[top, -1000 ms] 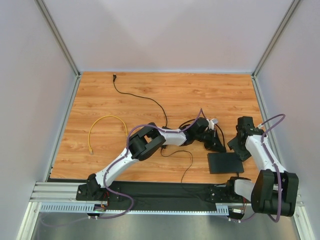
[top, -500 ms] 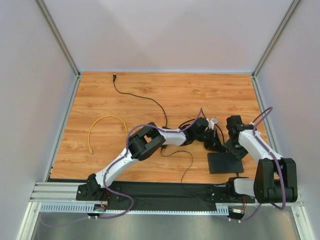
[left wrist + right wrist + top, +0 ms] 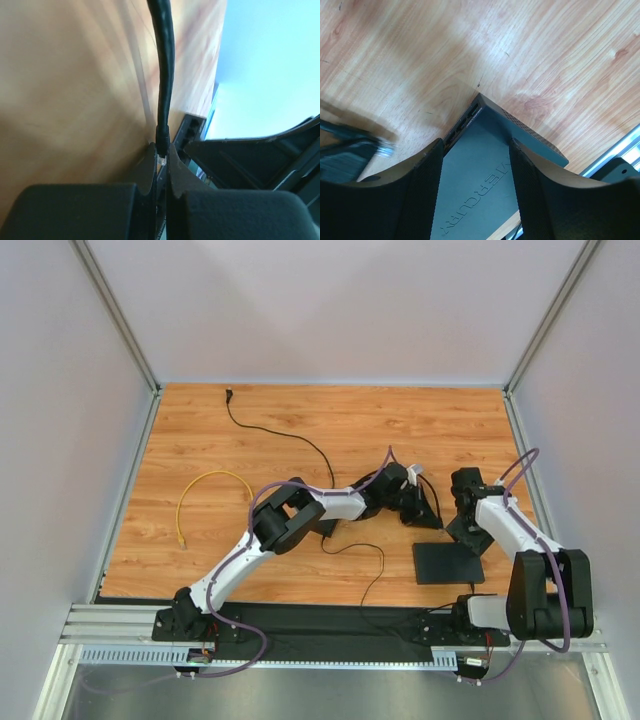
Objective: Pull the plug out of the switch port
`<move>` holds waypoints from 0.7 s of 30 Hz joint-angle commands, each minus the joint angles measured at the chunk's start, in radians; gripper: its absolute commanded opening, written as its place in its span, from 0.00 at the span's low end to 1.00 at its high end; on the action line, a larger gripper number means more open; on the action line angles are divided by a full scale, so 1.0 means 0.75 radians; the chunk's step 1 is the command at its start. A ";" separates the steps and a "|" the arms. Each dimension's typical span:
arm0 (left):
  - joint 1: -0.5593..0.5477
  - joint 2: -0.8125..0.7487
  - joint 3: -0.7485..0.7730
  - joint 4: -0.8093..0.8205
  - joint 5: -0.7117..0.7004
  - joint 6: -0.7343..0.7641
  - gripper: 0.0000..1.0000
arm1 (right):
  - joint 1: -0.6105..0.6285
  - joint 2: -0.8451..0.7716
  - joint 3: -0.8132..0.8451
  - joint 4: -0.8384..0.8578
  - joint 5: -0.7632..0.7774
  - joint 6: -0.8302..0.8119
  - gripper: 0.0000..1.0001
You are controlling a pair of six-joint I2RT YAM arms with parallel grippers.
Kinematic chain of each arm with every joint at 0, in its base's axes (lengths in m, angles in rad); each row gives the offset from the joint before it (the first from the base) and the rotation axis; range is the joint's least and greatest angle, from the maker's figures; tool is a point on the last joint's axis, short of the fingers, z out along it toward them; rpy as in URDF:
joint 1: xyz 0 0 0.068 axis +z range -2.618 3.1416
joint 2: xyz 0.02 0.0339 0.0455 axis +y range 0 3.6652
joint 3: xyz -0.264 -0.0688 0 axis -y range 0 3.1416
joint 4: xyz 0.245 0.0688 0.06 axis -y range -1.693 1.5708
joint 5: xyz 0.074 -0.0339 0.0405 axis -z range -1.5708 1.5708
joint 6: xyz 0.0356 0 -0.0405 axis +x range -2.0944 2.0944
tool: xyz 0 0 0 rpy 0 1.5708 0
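The switch (image 3: pixel 447 565) is a flat black slab lying near the table's front right, with its port row (image 3: pixel 462 124) facing left. My left gripper (image 3: pixel 428 518) is shut on the clear plug (image 3: pixel 161 161), and the plug's black cable (image 3: pixel 165 65) runs away from the jaws. In the right wrist view the plug (image 3: pixel 384 148) is off the ports, with bare wood between it and the switch (image 3: pixel 485 190). My right gripper (image 3: pixel 476 145) is open, its two fingers standing over the switch's far corner. From the left wrist the switch (image 3: pixel 192 131) shows just beyond the jaws (image 3: pixel 161 152).
A yellow cable (image 3: pixel 205 480) loops on the left of the wooden table. A thin black cable (image 3: pixel 262 430) runs to a connector at the far edge. A small black brick (image 3: pixel 327 528) sits under the left arm. The metal rail (image 3: pixel 120 625) lines the near edge.
My left gripper has drawn back and slightly to the left, away from the switch, with the plug. My right gripper has swung left and settled over the switch's far corner, jaws narrowing slightly.
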State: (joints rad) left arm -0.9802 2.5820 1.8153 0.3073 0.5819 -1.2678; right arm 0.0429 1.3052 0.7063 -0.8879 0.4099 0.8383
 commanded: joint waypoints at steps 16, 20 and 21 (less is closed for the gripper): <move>0.039 -0.258 0.136 -0.614 -0.223 0.526 0.00 | 0.000 -0.104 -0.105 0.134 -0.084 -0.064 0.57; 0.047 -0.434 0.153 -0.841 -0.309 0.747 0.00 | 0.000 -0.078 -0.117 0.173 -0.088 -0.066 0.57; 0.047 -0.515 0.149 -0.930 -0.336 0.831 0.00 | -0.002 -0.063 -0.115 0.175 -0.101 -0.079 0.57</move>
State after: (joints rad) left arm -0.9512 2.3836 1.8729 -0.1989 0.4038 -0.8570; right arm 0.0429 1.2243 0.6533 -0.8268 0.4004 0.7673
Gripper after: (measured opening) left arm 0.030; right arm 0.568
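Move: The plug already hangs free in the left hand's closed fingers. The switch's middle lies about 9 cm back from them, 2 cm to the right and 1 cm lower, its port side facing forward. The black box stands some 27 cm to the left hand's left and 4 cm ahead. From the right hand, which is at the switch's front right corner, the switch's middle is roughly 4 cm back, 5 cm left and 1 cm down. The plug, still pinched by its black cable end in the left fingers, is carried straight forward about 2.5 cm off the switch's port side, pauses briefly, then swings some 5 cm left while rising at a growing pace, the fingers tipping further down and the wrist rolling. The right hand stays in place, its part-open fingers still resting on the switch. ##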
